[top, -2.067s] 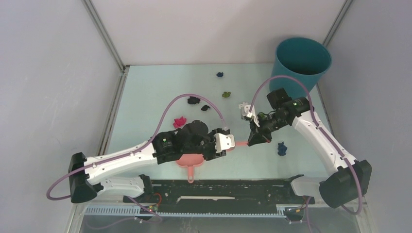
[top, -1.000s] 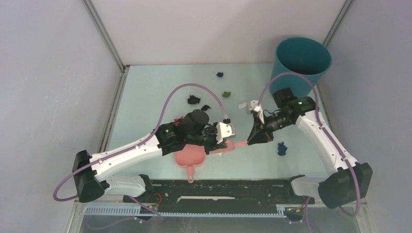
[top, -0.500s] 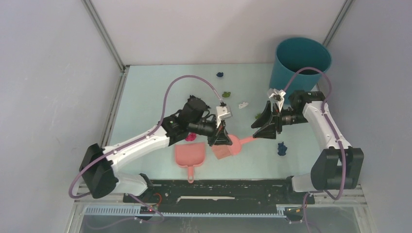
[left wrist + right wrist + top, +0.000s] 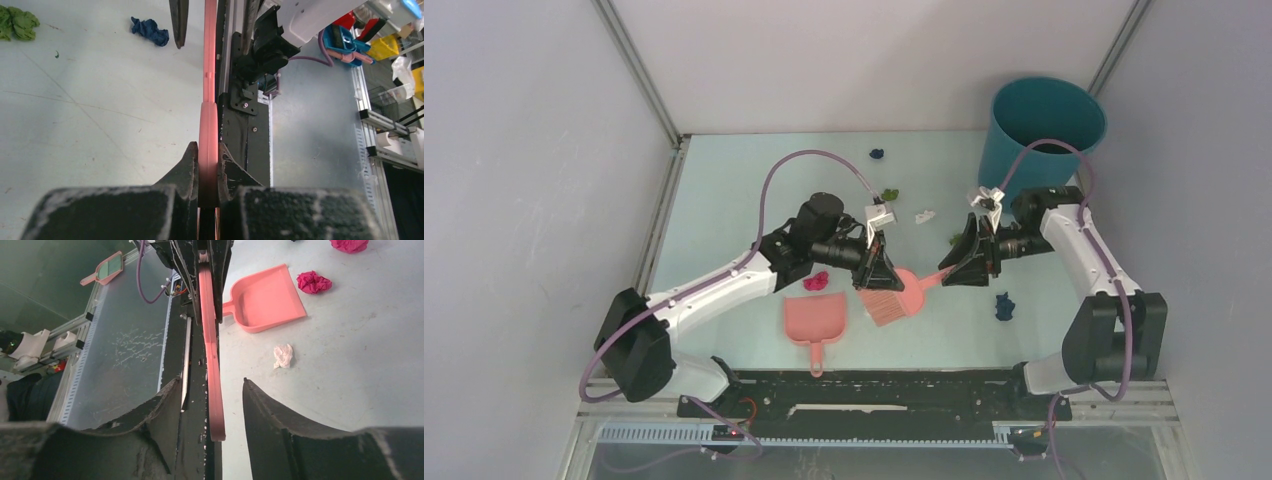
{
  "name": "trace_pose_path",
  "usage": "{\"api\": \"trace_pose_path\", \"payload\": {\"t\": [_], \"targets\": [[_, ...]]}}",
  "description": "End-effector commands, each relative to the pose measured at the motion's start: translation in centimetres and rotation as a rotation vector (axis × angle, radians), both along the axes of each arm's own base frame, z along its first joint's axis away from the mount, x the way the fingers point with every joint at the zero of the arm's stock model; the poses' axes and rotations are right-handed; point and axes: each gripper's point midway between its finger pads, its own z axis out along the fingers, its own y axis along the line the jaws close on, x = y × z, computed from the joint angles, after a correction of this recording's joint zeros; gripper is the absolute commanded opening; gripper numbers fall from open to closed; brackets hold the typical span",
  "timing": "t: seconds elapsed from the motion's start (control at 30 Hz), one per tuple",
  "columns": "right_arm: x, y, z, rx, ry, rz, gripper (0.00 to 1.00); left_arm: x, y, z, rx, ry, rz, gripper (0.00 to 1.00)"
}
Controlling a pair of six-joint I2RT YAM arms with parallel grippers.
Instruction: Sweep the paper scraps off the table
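Note:
My left gripper (image 4: 876,268) is shut on the pink hand brush (image 4: 892,298), its jaws pressed on the brush head. The handle's free end (image 4: 214,390) lies between the fingers of my right gripper (image 4: 954,268), which is open (image 4: 211,381) with a gap on both sides. Paper scraps lie on the table (image 4: 724,200): magenta (image 4: 816,281), dark blue (image 4: 1004,305), white (image 4: 926,215), green (image 4: 890,193) and another blue one (image 4: 877,154). The right wrist view shows two magenta scraps (image 4: 313,281) and a white one (image 4: 283,355).
A pink dustpan (image 4: 816,322) lies flat near the front, left of the brush head. A teal round bin (image 4: 1046,125) stands at the back right corner. A black rail (image 4: 874,395) runs along the near edge, and grey walls frame the table.
My right gripper has opened and let go of the brush handle. My left arm has carried the brush farther from the front edge, off the dustpan. Both grippers moved away from the rail.

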Motion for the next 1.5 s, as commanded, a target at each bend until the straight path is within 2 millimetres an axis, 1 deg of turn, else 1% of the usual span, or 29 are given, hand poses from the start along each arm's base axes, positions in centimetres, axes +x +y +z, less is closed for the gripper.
{"api": "trace_pose_path", "payload": {"t": [0.0,0.07,0.17,0.27,0.77,1.1,1.27,1.43,1.47], "targets": [[-0.2,0.5,0.2,0.009,0.031,0.014,0.53,0.7,-0.5,2.8,-0.095,-0.008,-0.006,0.00],[-0.2,0.7,0.2,0.004,0.031,0.020,0.48,1.1,-0.7,2.9,-0.104,-0.006,0.001,0.00],[-0.4,1.0,0.0,-0.009,0.033,0.037,0.45,1.8,-0.6,2.8,-0.105,0.005,0.031,0.00],[-0.5,1.1,0.0,-0.011,0.028,0.045,0.41,1.9,-0.6,2.6,-0.102,0.012,0.034,0.00],[-0.2,0.7,0.8,0.020,0.009,0.010,0.38,1.2,-0.8,2.2,-0.097,0.071,-0.012,0.00],[-0.3,0.6,0.9,0.025,0.005,0.008,0.30,1.2,-0.9,2.0,-0.091,0.080,-0.012,0.00],[-0.1,0.5,0.9,0.027,0.011,0.001,0.21,1.2,-0.9,1.7,-0.084,0.088,-0.014,0.00],[0.1,0.4,0.9,0.030,0.014,-0.008,0.10,1.6,-0.9,1.3,-0.061,0.083,0.003,0.00],[0.2,0.3,0.9,0.031,0.013,-0.012,0.08,1.8,-0.7,0.7,-0.029,0.090,0.025,0.09]]}}
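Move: The brush is held up in the air by the left fingers. Its handle runs right towards the right hand, the handle's middle about 2 cm left of the open right fingers and level with them. The blue scrap lies on the table some 9 cm right of that hand, 4 cm ahead and 21 cm below. From the left hand the handle's middle is about 7 cm right and 1 cm ahead; the white scrap is about 4 cm left, 6 cm ahead and 20 cm below. Right fingers shut from over half open until they pinch the brush handle from both sides, after that hand eases about 1 cm left along the handle and barely down. The left hand keeps its pinch on the brush, shifting about 1 cm forward and up before settling partly back, with a tilt of some 5 degrees. ##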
